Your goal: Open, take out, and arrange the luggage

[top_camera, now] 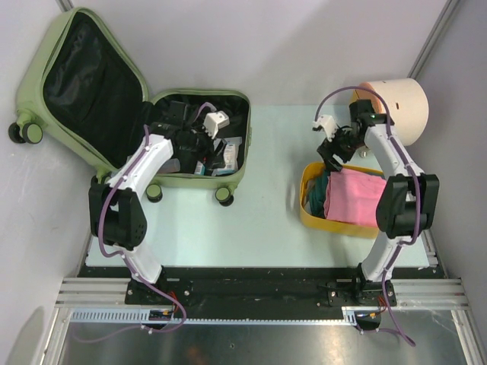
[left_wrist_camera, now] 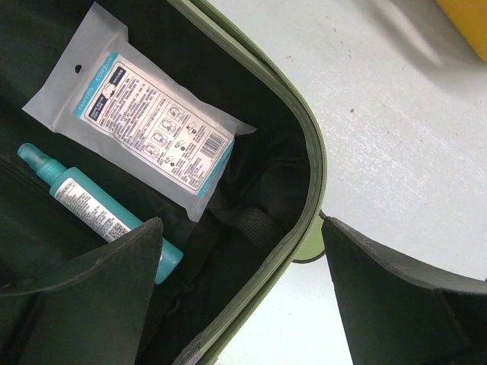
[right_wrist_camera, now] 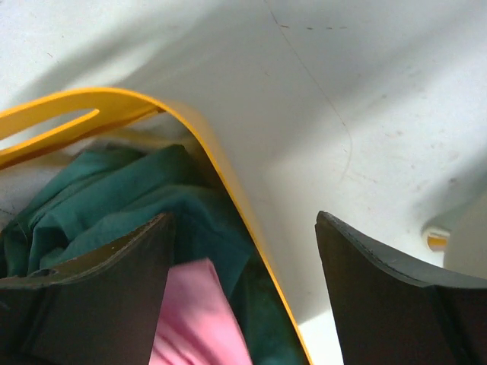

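The luggage (top_camera: 84, 84) is a pale sage-green suitcase lying open at the back left, with its lid leaning on the wall and its black-lined base (top_camera: 242, 156) flat on the table. Inside the base lie a white packet (left_wrist_camera: 141, 133) and a teal spray bottle (left_wrist_camera: 91, 209). My left gripper (top_camera: 213, 152) (left_wrist_camera: 242, 228) hangs open over the base's green rim (left_wrist_camera: 304, 167), holding nothing. My right gripper (top_camera: 332, 150) (right_wrist_camera: 243, 220) stands open and empty above the far edge of the yellow basket (top_camera: 312, 209) (right_wrist_camera: 221, 175).
The basket holds a green cloth (right_wrist_camera: 114, 198) and a pink cloth (top_camera: 354, 198) (right_wrist_camera: 198, 312). A cream drum (top_camera: 399, 106) lies at the back right, close to the right arm. A few small items lie in the suitcase base. Walls close in on the left and right.
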Controlling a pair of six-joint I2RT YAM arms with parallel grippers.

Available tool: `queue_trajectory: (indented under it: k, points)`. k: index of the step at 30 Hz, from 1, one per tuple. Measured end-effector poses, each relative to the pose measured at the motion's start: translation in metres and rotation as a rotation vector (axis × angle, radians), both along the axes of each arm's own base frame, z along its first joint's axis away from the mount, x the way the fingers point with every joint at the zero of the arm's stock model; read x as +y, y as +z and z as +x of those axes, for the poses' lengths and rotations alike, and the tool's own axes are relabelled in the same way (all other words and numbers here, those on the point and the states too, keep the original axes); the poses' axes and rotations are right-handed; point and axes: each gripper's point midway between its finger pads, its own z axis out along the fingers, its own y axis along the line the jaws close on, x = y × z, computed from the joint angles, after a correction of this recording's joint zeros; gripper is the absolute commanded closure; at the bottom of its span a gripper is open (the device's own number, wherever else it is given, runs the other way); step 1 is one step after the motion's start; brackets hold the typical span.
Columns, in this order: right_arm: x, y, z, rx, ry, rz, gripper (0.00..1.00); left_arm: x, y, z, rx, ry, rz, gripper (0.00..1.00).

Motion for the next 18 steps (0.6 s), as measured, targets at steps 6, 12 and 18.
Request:
queue_trajectory:
  k: [6,12,18]
  points:
    - [0.017,-0.021,-0.002,0.058,0.055,-0.006,0.36,-0.001,-0.003,-0.003,0.008,-0.005,0.001,0.11]
    - [0.020,-0.035,-0.006,0.081,0.068,-0.007,1.00,-0.002,-0.011,-0.010,0.029,-0.011,0.008,0.11]
    - [0.007,-0.036,-0.002,0.065,0.027,-0.002,1.00,-0.002,-0.006,-0.018,0.019,-0.014,0.006,0.12]
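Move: The near-upright far rim of the yellow basket, close to its left corner, runs about 1 cm left of the right hand and 3 cm below it. In the basket, the pink cloth's middle lies some 11 cm back and 7 cm right of that hand, and the teal cloth's about 9 cm back and 4 cm left. The drawer chest stands roughly 14 cm ahead and 19 cm right of it. From the left hand, that rim is some 34 cm right and 2 cm back. The right hand sinks about 4 cm onto the basket's far rim while edging 2 cm left, its wrist tipping only slightly, so that the open fingers straddle the rim close to the left corner; they then shut fully and pinch it, and the hand starts back to the right by about a centimetre, still low. The left hand, empty and wide open, draws back nearly 2 cm over the suitcase, dipping a little and touching nothing. ##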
